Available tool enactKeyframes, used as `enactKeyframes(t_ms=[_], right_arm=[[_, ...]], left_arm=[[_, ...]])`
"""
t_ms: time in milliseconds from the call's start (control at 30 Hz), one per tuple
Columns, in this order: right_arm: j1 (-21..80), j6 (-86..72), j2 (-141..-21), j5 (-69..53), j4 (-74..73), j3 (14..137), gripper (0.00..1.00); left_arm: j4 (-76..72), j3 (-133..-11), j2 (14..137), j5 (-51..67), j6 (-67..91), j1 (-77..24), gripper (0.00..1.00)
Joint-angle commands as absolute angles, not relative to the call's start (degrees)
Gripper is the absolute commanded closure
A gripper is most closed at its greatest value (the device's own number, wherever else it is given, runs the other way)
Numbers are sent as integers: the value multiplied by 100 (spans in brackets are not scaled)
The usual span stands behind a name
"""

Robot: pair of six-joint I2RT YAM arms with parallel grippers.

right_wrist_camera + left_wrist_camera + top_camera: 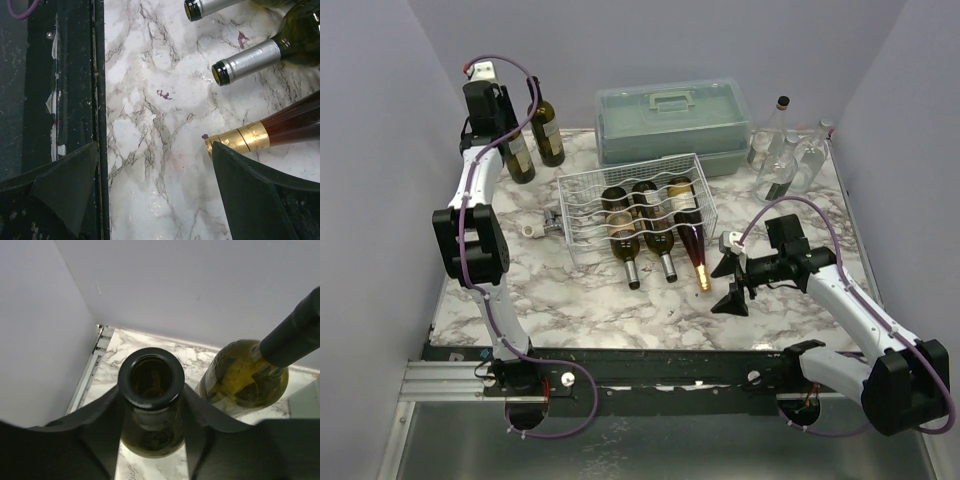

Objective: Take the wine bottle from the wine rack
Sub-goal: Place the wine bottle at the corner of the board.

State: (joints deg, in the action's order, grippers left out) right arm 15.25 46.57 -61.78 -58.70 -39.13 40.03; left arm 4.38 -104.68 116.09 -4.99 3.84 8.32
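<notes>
The white wire wine rack [582,185] stands mid-table with three wine bottles lying in its grooves, necks poking out over the front: two silver-capped [623,235] [658,228] and one gold-capped [690,228]. At the back left corner a dark green wine bottle [519,158] stands upright on the marble. My left gripper [506,124] is opening to let go of it; its fingers still hug the open-mouthed neck [152,374] on both sides with no gap showing. My right gripper [730,285] hangs open above bare marble, right of the gold cap [244,139], nothing between its fingers [252,200].
A second green bottle [548,130] [244,378] stands just right of the first one. A grey-green case with a handle [670,120] sits behind the rack. Clear glass bottles [785,155] stand back right. A small white object [533,231] lies left of the rack. Walls close in on three sides.
</notes>
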Motion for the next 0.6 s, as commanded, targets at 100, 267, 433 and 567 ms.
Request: enactKeyframes(t_ms=[100,267,433,567], right_arm=[[1477,4720,-6220,-5787,-4017,4167,1],[1476,4720,-6217,-5784,-4008,4161,1],[1469,4711,-6214,-5778,-3992,4164,1],[1474,4694,-6169,-5766,-3973,4140,1]], left_arm=[[-28,-10890,11566,-536,490,918,42],[-13,-10925,11523,-475,555,915,31],[152,-10982,11399,-400,644,919,21],[343,-10982,11215,-307,761,945,10]])
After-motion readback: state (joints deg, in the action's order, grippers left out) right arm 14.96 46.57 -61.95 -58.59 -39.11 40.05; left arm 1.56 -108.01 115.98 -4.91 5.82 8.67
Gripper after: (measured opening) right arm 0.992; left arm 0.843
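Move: The wine bottle stands upright right at the left hand, with its neck between the fingers and its middle about 10 cm straight below. The second bottle is roughly 10 cm to its right and 5 cm farther out; the corkscrew is some 16 cm back and 9 cm right, down on the board, and the wine rack's middle is about 13 cm back and 38 cm right. From the right hand the wine bottle lies about 42 cm ahead and 58 cm left, near level. The left fingers let go of the neck of the wine bottle standing in the far left corner, spreading from under half to nearly wide open, while the hand rises about 4 cm, easing forward by only a centimetre or so. As it climbs, the wrist tips the fingers up by some 5 to 10 degrees, and the hand then stays above its release height with the fingers still widening on either side of the bottle mouth. ##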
